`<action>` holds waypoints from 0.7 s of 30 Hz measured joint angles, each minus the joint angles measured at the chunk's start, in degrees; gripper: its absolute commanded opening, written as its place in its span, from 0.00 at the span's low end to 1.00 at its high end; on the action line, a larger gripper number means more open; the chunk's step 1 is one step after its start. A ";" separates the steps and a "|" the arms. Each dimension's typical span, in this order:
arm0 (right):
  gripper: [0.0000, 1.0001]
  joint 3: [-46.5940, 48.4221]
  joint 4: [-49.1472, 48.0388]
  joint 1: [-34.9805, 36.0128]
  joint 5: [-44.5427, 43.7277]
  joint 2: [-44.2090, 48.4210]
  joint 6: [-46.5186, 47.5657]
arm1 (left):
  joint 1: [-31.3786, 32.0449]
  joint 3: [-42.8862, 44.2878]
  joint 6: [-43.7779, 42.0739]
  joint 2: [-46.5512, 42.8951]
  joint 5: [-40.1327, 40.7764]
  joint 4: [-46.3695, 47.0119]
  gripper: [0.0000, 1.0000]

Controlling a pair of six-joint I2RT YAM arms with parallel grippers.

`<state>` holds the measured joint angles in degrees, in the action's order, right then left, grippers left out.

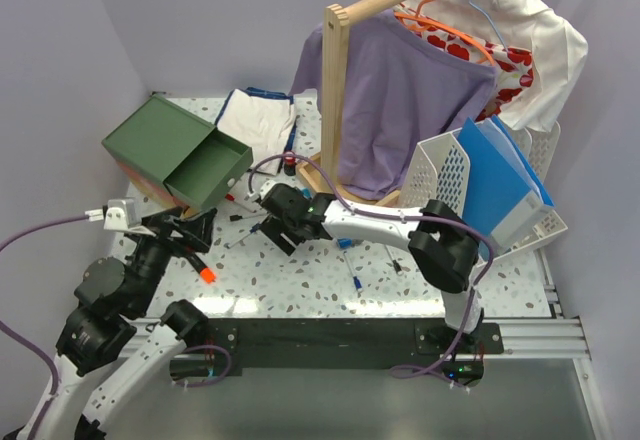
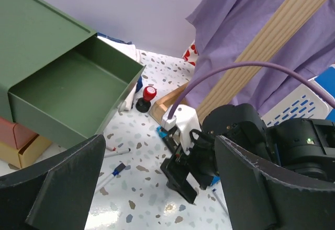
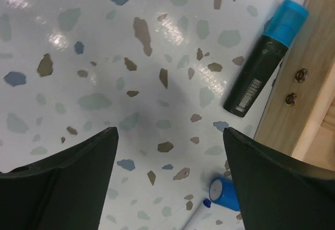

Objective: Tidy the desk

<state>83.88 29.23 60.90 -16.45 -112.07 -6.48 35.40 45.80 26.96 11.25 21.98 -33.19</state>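
Note:
The desk (image 1: 300,285) is a white speckled top strewn with pens and markers. My left gripper (image 1: 190,228) hovers open near the green drawer box (image 1: 165,150), whose drawer (image 2: 73,91) is pulled out; nothing is between its fingers (image 2: 57,188). My right gripper (image 1: 283,232) reaches to the middle of the desk and stands open just above bare surface, midway point (image 3: 170,130). A black marker with a blue cap (image 3: 264,57) lies beside the wooden rack foot. A blue cap (image 3: 225,193) lies near the right finger. The left wrist view shows the right gripper (image 2: 191,172) from the front.
A wooden clothes rack (image 1: 337,100) with a purple shirt (image 1: 400,90) stands behind. A white basket with blue folders (image 1: 500,185) is at the right. A red-topped stamp (image 2: 148,96), loose pens (image 2: 112,175) and an orange-tipped marker (image 1: 206,274) lie about. Folded white cloth (image 1: 255,120) is at the back.

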 measured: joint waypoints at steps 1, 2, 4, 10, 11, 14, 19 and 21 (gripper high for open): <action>0.75 0.13 -0.09 -0.37 -0.52 -0.42 -0.50 | 0.00 0.00 -0.02 -0.26 0.15 -0.37 0.91; 0.72 0.35 -0.13 -0.94 -0.76 -0.85 -1.16 | 0.00 0.00 -0.02 -0.46 0.31 -0.87 0.91; 0.70 0.85 -0.50 -2.38 -1.07 -1.79 -2.12 | 0.00 -0.04 -0.04 -0.85 0.44 -1.66 0.91; 0.62 0.90 -2.34 -6.01 -2.12 -3.39 -2.56 | 0.00 -0.04 -0.17 -1.75 0.83 -2.12 0.92; 0.61 0.90 -2.97 -6.36 -2.14 -3.50 -2.54 | 0.00 -0.11 -0.20 -1.75 0.81 -2.12 0.92; 0.57 0.90 -4.44 -6.64 -2.12 -4.17 -2.54 | 0.00 -0.55 -0.31 -1.70 0.79 -2.10 0.92; 0.56 1.38 -5.46 -6.67 -2.16 -6.82 -2.54 | 0.00 -0.68 -0.81 -1.66 0.52 -2.08 0.92; 0.56 1.92 -5.73 -6.67 -3.37 -7.43 -2.56 | 0.00 -0.70 -1.01 -1.66 0.35 -2.10 0.92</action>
<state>85.80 23.51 54.24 -19.81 -119.50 -9.04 35.40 45.10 25.96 9.58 22.33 -35.29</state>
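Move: The blue-capped marker lies about 10 cm ahead of the right hand, 4 cm to its right and 5 cm below it. Along the marker's right side, some 3 cm off, runs the side rail of the wooden stand. A blue cylinder sits about 14 cm right of the hand and 1 cm back; a slim blue pen is 1 cm ahead and 15 cm left. From the idle left hand the marker is roughly 20 cm ahead, 20 cm right and 31 cm down. The blue-capped marker is what the right hand closes in on: it reaches forward about 6 cm, drifting slightly right, and sinks some 3.5 cm, mostly as the forward reach slows. The wrist turns clockwise about 10 degrees, more in line with the marker's length, while the wide-open fingers narrow to a little over half, still not around it. The right fingertip ends close beside the marker's near end; contact can't be told. ##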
